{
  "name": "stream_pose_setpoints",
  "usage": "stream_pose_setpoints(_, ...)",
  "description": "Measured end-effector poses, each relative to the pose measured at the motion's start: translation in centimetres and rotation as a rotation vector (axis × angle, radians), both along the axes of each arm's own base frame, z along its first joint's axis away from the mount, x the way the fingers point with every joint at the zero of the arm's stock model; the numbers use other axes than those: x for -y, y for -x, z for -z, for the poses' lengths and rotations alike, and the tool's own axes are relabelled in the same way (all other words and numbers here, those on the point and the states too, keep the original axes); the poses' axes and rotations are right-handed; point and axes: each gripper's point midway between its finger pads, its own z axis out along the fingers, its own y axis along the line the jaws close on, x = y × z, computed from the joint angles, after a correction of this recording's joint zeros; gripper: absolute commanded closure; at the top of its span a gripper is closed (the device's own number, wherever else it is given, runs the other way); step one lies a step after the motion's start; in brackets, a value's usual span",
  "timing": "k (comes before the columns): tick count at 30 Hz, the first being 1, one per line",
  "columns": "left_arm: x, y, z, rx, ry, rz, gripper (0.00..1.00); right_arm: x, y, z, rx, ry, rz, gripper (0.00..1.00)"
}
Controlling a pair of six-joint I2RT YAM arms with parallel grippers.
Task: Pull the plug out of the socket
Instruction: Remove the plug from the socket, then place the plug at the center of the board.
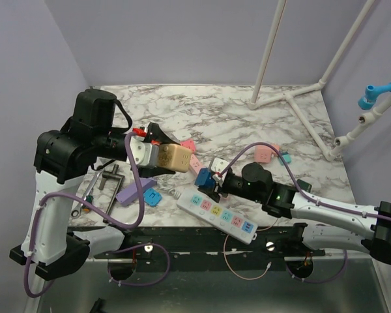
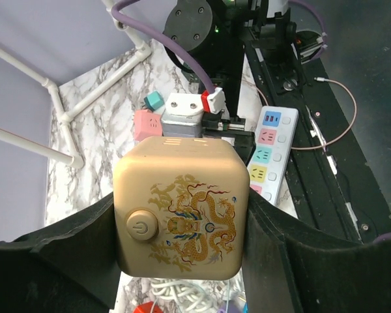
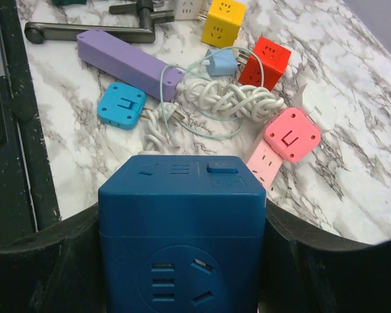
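Note:
My left gripper (image 2: 180,251) is shut on a gold cube socket (image 2: 179,212) with a dragon print and a power button, held above the table (image 1: 173,157). A blue cube socket (image 3: 182,235) sits between the pads of my shut right gripper (image 3: 182,261), low near the table's front (image 1: 203,177). The blue cube's near face has bare outlet holes with nothing in them. In the top view the two cubes are a short gap apart, not touching. The plug is hidden: no prongs show on either cube.
A white power strip (image 1: 218,214) lies at the front edge. Purple strip (image 3: 127,59), light blue adapter (image 3: 120,104), coiled white cable (image 3: 228,101), pink (image 3: 291,134), red (image 3: 267,59) and yellow (image 3: 223,19) cubes crowd the left middle. A metal clamp (image 1: 107,189) lies left. White pipes (image 1: 293,98) stand behind.

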Motion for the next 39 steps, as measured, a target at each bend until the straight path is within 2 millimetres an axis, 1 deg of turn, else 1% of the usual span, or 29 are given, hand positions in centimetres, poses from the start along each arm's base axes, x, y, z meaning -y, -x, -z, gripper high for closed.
stream_pose_setpoints(4, 0.0, -0.2, 0.9, -0.026, -0.016, -0.007, 1.0, 0.3, -0.6, -0.1, 0.01, 0.003, 0.038, 0.99)
stream_pose_setpoints(7, 0.3, -1.4, 1.9, -0.077, -0.035, -0.048, 1.0, 0.7, -1.3, -0.2, 0.014, 0.002, 0.085, 0.99)
stream_pose_setpoints(9, 0.3, -2.5, 2.1, -0.112, -0.041, -0.088, 1.0, 0.7, -2.0, -0.7, 0.012, -0.005, 0.127, 0.99)
stream_pose_setpoints(14, -0.3, -7.2, 3.0, -0.222, -0.05, -0.249, 1.0, 0.6, -4.8, -3.0, -0.011, -0.063, 0.264, 0.99)
stream_pose_setpoints(15, -0.6, -8.3, 3.4, -0.245, -0.054, -0.286, 1.0, 0.8, -5.6, -3.5, -0.024, -0.081, 0.298, 0.99)
stream_pose_setpoints(17, -1.6, -10.5, 4.1, -0.292, -0.059, -0.373, 1.0, 1.4, -7.9, -4.2, -0.072, -0.117, 0.383, 0.99)
stream_pose_setpoints(20, -3.3, -13.3, 5.4, -0.346, -0.068, -0.493, 1.0, 3.3, -12.2, -4.6, -0.168, -0.165, 0.532, 0.99)
stream_pose_setpoints(22, -4.9, -15.4, 6.8, -0.383, -0.08, -0.592, 1.0, 4.7, -14.7, -4.4, -0.226, -0.191, 0.622, 0.99)
stream_pose_setpoints(24, -6.5, -17.1, 8.3, -0.417, -0.094, -0.681, 1.0, 6.0, -16.4, -3.8, -0.27, -0.201, 0.699, 0.99)
stream_pose_setpoints(26, -8.0, -18.6, 9.7, -0.447, -0.107, -0.757, 1.0, 6.8, -17.3, -2.8, -0.32, -0.194, 0.75, 0.99)
stream_pose_setpoints(30, -12.0, -22.2, 13.5, -0.547, -0.145, -0.932, 1.0, 8.6, -18.8, -0.1, -0.424, -0.183, 0.837, 0.99)
stream_pose_setpoints(34, -15.4, -25.5, 17.7, -0.668, -0.211, -1.074, 1.0, 12.4, -21.2, 3.2, -0.529, -0.18, 0.976, 0.99)
stream_pose_setpoints(35, -16.3, -26.4, 19.3, -0.708, -0.239, -1.109, 1.0, 13.3, -21.7, 4.2, -0.553, -0.176, 1.009, 0.99)
stream_pose_setpoints(37, -17.3, -27.1, 21.3, -0.76, -0.274, -1.148, 1.0, 15.0, -22.4, 6.1, -0.603, -0.167, 1.073, 0.99)
stream_pose_setpoints(39, -18.1, -27.4, 23.0, -0.791, -0.306, -1.181, 1.0, 15.9, -22.7, 7.9, -0.644, -0.149, 1.113, 0.99)
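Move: The left hand, holding the tan cube, is bound for the clear table just past the yellow plug, roughly 31 cm ahead, 20 left and 41 below; the yellow plug is about 25 ahead and 22 left, the red one 28 ahead and 12 left. The right hand, with the blue cube, heads for bare marble about 24 cm ahead, 17 right and 20 below; a square pink socket lies 18 ahead and 22 right, the teal plug 16 ahead and 31 right. Both grippers keep their hold on the cubes, already parted, and carry them outward and apart. The left swings forward some 28 cm, sinks 23 and goes 18 left towards the yellow plug's surroundings, turning counter-clockwise and tipping its fingers down; the right travels forward 23 cm and right 16, rising slightly before sinking to about 8 below its start, turning clockwise and tipping down. ##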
